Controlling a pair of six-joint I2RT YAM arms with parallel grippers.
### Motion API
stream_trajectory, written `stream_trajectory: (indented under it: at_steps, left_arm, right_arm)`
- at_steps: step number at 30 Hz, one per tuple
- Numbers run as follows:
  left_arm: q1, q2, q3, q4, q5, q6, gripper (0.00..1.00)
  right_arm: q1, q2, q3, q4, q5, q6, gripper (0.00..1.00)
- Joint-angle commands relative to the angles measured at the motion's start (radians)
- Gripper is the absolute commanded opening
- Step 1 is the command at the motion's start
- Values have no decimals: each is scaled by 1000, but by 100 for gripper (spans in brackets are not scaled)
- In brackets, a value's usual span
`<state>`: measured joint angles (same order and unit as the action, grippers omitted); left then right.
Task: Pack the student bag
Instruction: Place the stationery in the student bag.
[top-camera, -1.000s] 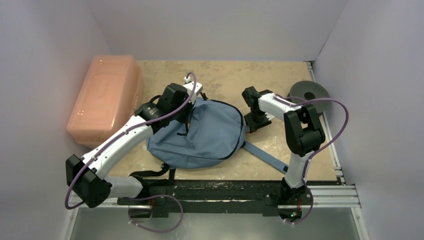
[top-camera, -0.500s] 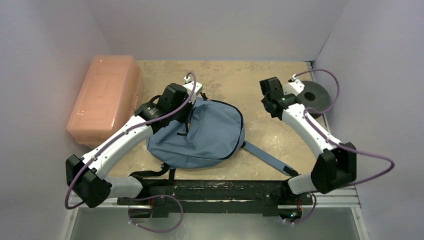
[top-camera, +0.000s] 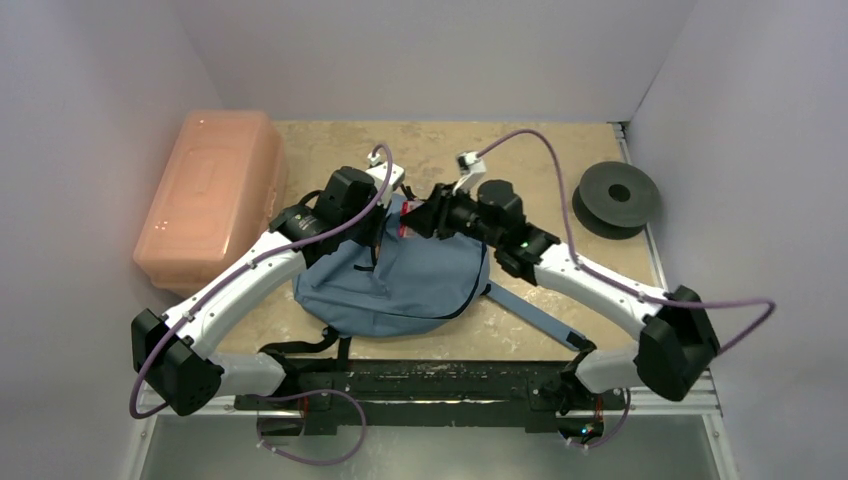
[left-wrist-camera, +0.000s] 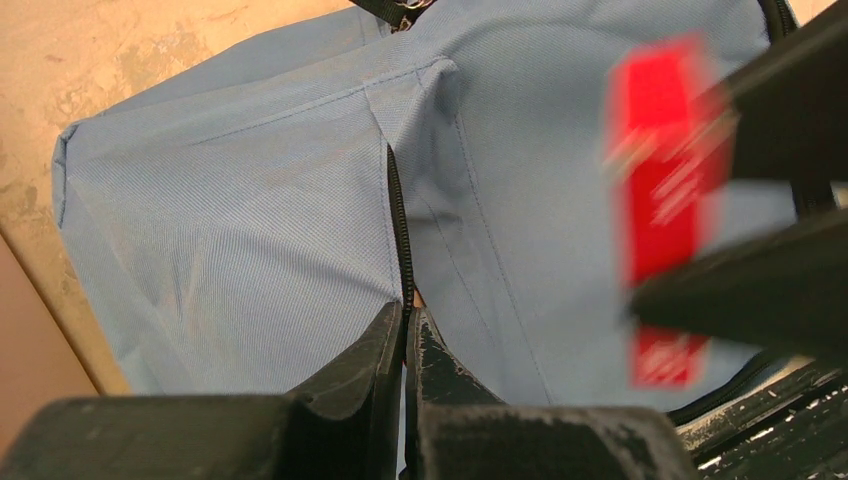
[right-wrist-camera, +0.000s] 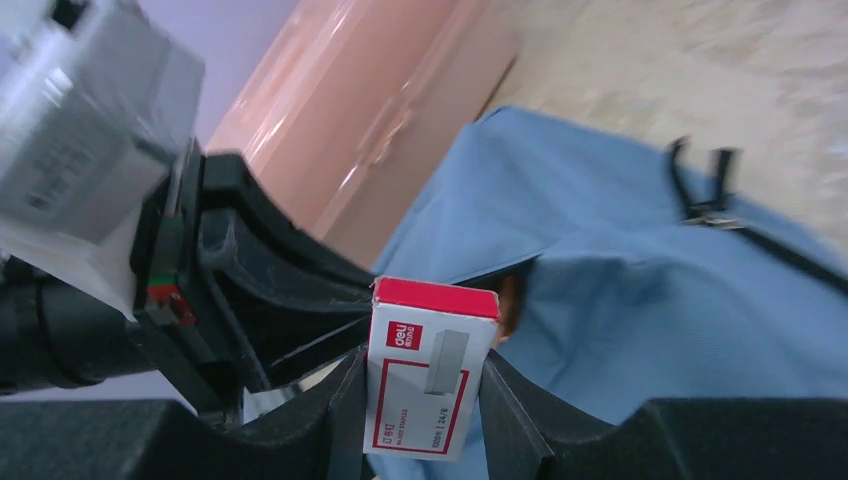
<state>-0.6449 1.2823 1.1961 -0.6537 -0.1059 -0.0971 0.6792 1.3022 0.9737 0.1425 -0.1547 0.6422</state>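
The blue-grey student bag (top-camera: 420, 280) lies flat in the middle of the table. At its upper left edge my left gripper (top-camera: 380, 215) is shut on the bag, its fingertips pinched together on the black zipper line (left-wrist-camera: 402, 230) with fabric (left-wrist-camera: 250, 200) spreading either side. My right gripper (top-camera: 418, 222) is shut on a small white staples box with a red top (right-wrist-camera: 430, 340). It holds the box just above the bag (right-wrist-camera: 650, 270), close to the left gripper. A dark gap in the fabric shows right behind the box. The left wrist view shows the same box (left-wrist-camera: 660, 180) blurred at the right.
A salmon-pink hard plastic box (top-camera: 210, 195) stands along the left wall, close to the left arm. A black spool (top-camera: 618, 196) lies at the far right of the table. A bag strap (top-camera: 530, 315) trails toward the right arm's base.
The right arm swung from the far right beside the black spool over to the bag's top edge, bringing the staples box beside the left gripper. The left arm stayed still.
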Motion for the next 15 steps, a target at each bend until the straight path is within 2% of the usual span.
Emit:
stream_trajectory:
  at_steps: [1, 10, 15]
  left_arm:
    - [-11, -62, -1, 42, -6, -26, 0]
    - [-11, -70, -17, 66, -5, -31, 0]
    - [-11, -74, -17, 67, -4, -33, 0]
  right_arm:
    - [69, 130, -28, 331, -126, 62, 38]
    - [79, 318, -40, 502, -156, 94, 40]
    - [80, 409, -38, 598, -168, 144, 46]
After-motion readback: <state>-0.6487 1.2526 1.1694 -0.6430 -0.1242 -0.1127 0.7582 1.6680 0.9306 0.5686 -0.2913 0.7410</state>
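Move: The right hand already holds the staple box over the student bag. The zipped pocket's opening lies about 9 cm to its left, 1 cm back and 12 cm below, with the left fingertips at its near edge, roughly 10 cm left, 3 cm back and 11 cm down. The orange item inside is about 9 cm left, 2 cm back and 16 cm below; the black strap end is 9 cm ahead, 3 cm left and 15 cm down. From the left hand the opening is some 2 cm ahead and 2 cm right, about level. Still pinching the staple box, the right hand sweeps left over the bag and then turns the travel mostly downward, some 8 cm each way in all, bringing the box to the pocket's opening beside the left fingertips and slowing as it gets there. On the way the wrist swings about 10 degrees counter-clockwise and dips slightly, with the grip effort falling off only at the very end, while the left hand stays nearly in place, closed on the pocket's edge. ##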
